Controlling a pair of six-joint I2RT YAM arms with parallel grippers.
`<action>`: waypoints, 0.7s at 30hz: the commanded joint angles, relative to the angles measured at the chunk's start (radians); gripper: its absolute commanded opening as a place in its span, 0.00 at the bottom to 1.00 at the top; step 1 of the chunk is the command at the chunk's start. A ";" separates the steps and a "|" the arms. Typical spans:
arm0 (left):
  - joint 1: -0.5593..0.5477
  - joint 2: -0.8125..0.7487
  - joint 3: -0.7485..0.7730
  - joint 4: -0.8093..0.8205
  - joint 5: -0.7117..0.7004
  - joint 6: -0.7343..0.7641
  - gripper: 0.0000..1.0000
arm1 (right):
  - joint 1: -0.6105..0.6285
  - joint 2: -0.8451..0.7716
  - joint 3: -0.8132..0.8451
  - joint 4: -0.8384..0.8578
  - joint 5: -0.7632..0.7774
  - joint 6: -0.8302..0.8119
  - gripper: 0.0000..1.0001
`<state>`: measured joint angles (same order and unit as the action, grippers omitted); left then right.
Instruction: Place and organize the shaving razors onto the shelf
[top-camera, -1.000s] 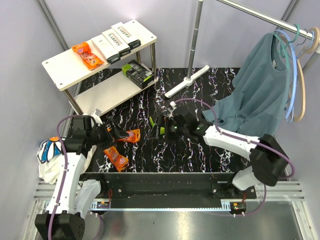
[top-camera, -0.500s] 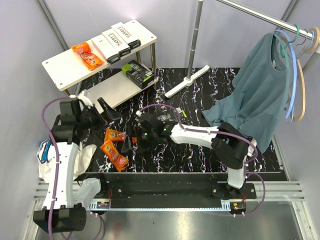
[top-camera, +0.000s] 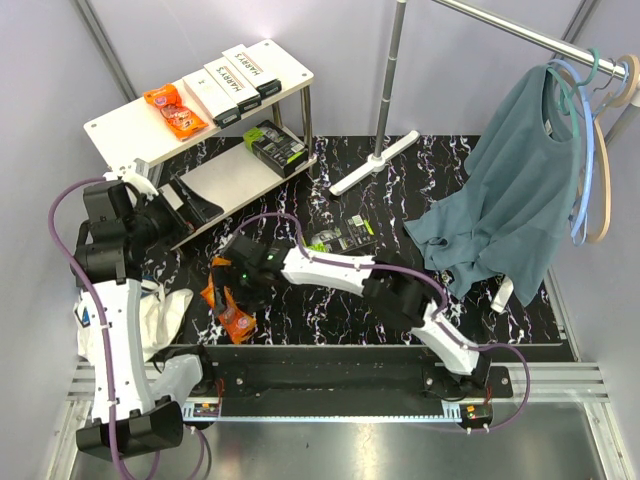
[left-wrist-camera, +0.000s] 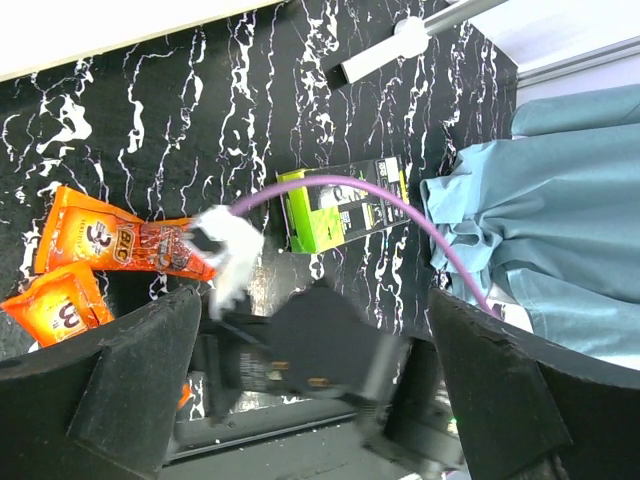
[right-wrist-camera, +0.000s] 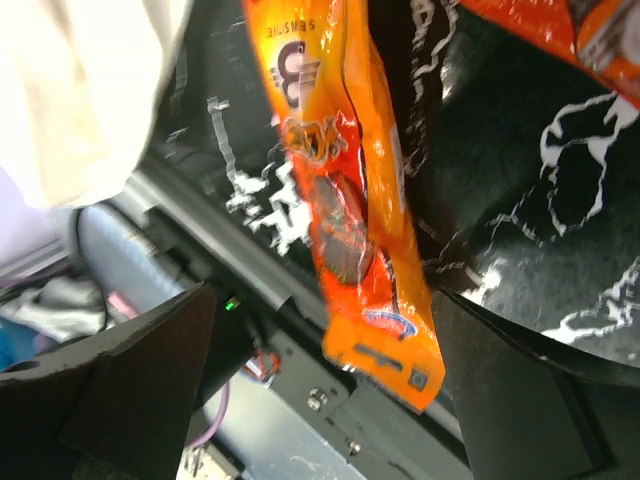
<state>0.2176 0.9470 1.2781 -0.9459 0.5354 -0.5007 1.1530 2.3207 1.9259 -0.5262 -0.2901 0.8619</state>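
The shelf (top-camera: 120, 135) stands at the back left. Its top board carries one orange razor packet (top-camera: 175, 110) and three white HARRY'S boxes (top-camera: 235, 80); a black-and-green pack (top-camera: 275, 145) lies on the lower board. Another black-and-green pack (top-camera: 345, 240) (left-wrist-camera: 345, 205) lies on the black table. Two orange packets (top-camera: 228, 310) (left-wrist-camera: 115, 240) lie near the front left. My right gripper (top-camera: 226, 292) (right-wrist-camera: 330, 400) hangs open just above them, one packet's (right-wrist-camera: 345, 200) end lying between its fingers. My left gripper (top-camera: 195, 203) (left-wrist-camera: 320, 400) is open and empty by the lower board's front edge.
A clothes rail at the right holds a teal shirt (top-camera: 520, 190) and hangers. Its white T-shaped foot (top-camera: 375, 165) lies on the table behind the green pack. A white bag (top-camera: 110, 310) sits off the table's left edge. The right arm stretches across the table's middle.
The right arm swung left from the table's middle to the orange packets, leaving the green pack behind. The left arm drew back and up toward the shelf. Both grippers stayed open.
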 joint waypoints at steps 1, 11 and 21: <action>0.011 0.006 0.033 0.038 0.064 0.011 0.99 | 0.013 0.110 0.207 -0.247 0.054 -0.041 1.00; 0.020 0.007 0.023 0.065 0.107 -0.004 0.99 | 0.059 0.437 0.795 -0.744 0.186 -0.061 0.67; 0.025 -0.005 0.006 0.070 0.121 -0.009 0.99 | 0.057 0.333 0.611 -0.629 0.183 -0.066 0.00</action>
<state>0.2359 0.9569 1.2781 -0.9253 0.6102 -0.5056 1.2083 2.6778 2.5599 -1.1145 -0.1467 0.8146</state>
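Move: The near orange razor pack lies just under the open right hand, its middle about 1 cm ahead, 3 cm to the left and 5 cm below. The other orange pack is some 11 cm ahead, level sideways; the white cloth is about 24 cm left and 1 cm back; the green-and-black box is about 18 cm ahead and 22 cm right. From the left hand, the near pack lies roughly 8 cm back, 1 cm left and 29 cm below. The right hand sinks about 4 cm onto the near razor pack while its left-pointing fingers tip some 20 degrees steeper towards the table, ending about 1 cm back and 1 cm to the right. On the way down the wide-open fingers start to close, and they shut almost fully at the bottom, pinching the pack across its width towards the hang-hole end, the end nearest the base and to the right. ##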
